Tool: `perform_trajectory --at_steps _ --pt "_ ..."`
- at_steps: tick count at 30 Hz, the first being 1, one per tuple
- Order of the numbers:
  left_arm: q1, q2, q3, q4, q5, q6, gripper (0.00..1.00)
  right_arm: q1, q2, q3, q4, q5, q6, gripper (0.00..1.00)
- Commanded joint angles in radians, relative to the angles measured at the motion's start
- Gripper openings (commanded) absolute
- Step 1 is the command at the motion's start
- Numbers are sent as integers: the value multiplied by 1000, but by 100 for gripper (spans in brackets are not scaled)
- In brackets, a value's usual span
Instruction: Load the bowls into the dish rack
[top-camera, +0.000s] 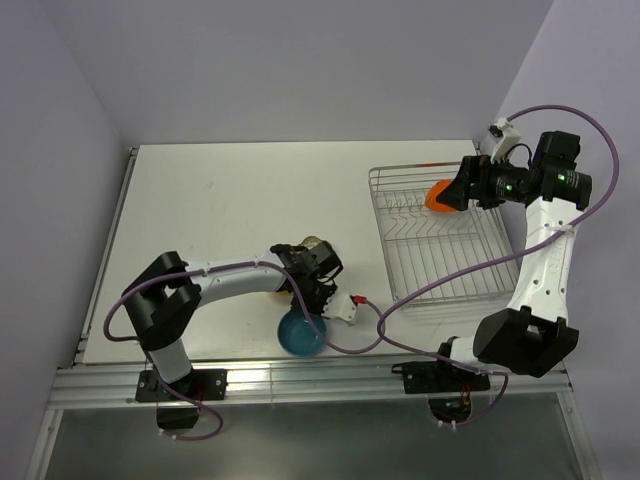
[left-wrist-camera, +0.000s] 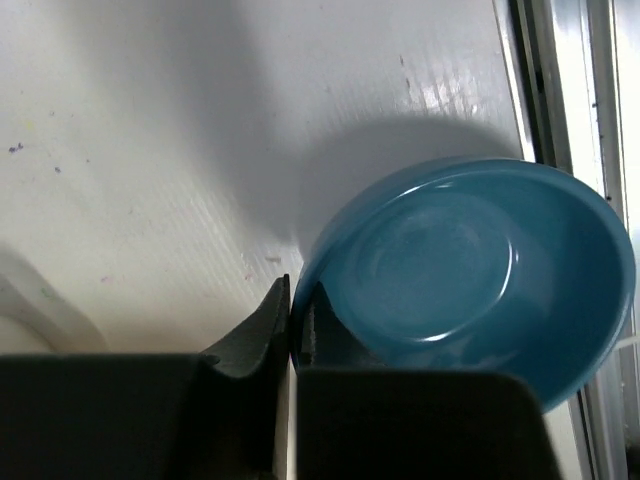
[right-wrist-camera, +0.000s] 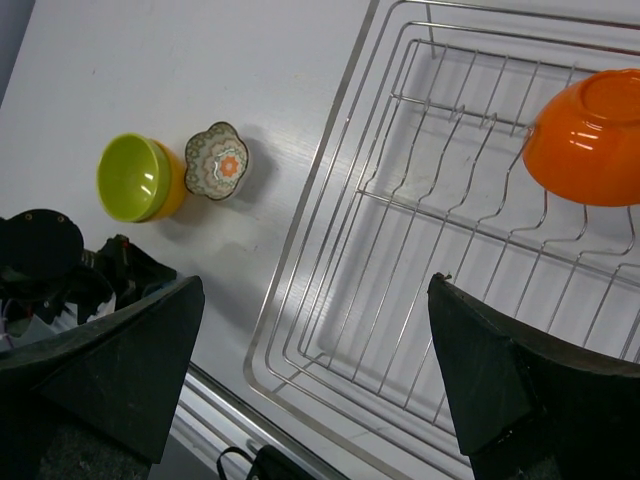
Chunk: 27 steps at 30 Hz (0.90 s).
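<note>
A blue bowl (top-camera: 299, 334) (left-wrist-camera: 470, 280) sits at the near edge of the white table. My left gripper (top-camera: 313, 303) (left-wrist-camera: 292, 318) is shut on its rim, one finger inside the bowl and one outside. The silver wire dish rack (top-camera: 440, 265) (right-wrist-camera: 400, 260) stands at the right, with an orange bowl (top-camera: 438, 195) (right-wrist-camera: 585, 135) leaning on its bars at the far end. My right gripper (top-camera: 462, 188) (right-wrist-camera: 318, 283) hangs open above the rack, holding nothing. A lime-green bowl (right-wrist-camera: 135, 177) and a small floral dish (right-wrist-camera: 217, 160) sit side by side on the table left of the rack.
An aluminium rail (top-camera: 300, 380) (left-wrist-camera: 565, 80) runs along the table's near edge, right beside the blue bowl. Purple cables (top-camera: 420, 290) loop from both arms, one crossing over the rack's near corner. Walls close off the back and the sides.
</note>
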<state>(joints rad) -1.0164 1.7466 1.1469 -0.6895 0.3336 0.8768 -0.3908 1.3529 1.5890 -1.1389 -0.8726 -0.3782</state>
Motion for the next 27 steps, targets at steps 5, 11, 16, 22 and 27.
perform_trajectory --at_steps 5,11,16,22,27 --pt "-74 -94 120 -119 -45 -15 0 -8 -69 39 96 1 93 100" --pt "-77 -250 153 -107 19 -108 0 -8 -196 -30 315 -34 241 100" --pt "-77 -390 91 10 -77 -202 0 -8 -310 -129 514 -40 361 100" --pt "10 -513 43 224 -243 -449 0 -2 -253 -103 553 -215 458 100" --pt "184 -584 37 438 -329 -677 0 102 -132 63 349 -203 395 100"
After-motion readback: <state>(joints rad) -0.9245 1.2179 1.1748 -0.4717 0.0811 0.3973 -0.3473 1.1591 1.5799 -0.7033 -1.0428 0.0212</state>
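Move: The left fingers already pinch the blue bowl's rim, its middle about 5 cm back of them; the dish rack's middle lies some 33 cm to their right and 21 cm ahead, near their height. The green bowl is about 10 cm ahead and 8 cm left, the flower-shaped bowl 15 cm straight ahead. From the open right gripper, the blue bowl is roughly 31 cm left, 20 cm back and 29 cm below; the orange bowl is 18 cm ahead, 6 cm right, 28 cm below. Lift the blue bowl with the left gripper shut on its rim, easing slightly back and left first, then mostly straight up about 22 cm, finishing with a swing forward past the start as the wrist turns from pointing down to pointing right and forward. Meanwhile raise the open right gripper some 12 cm, drifting left towards the bowl and tipping its fingers up about 20 degrees. ##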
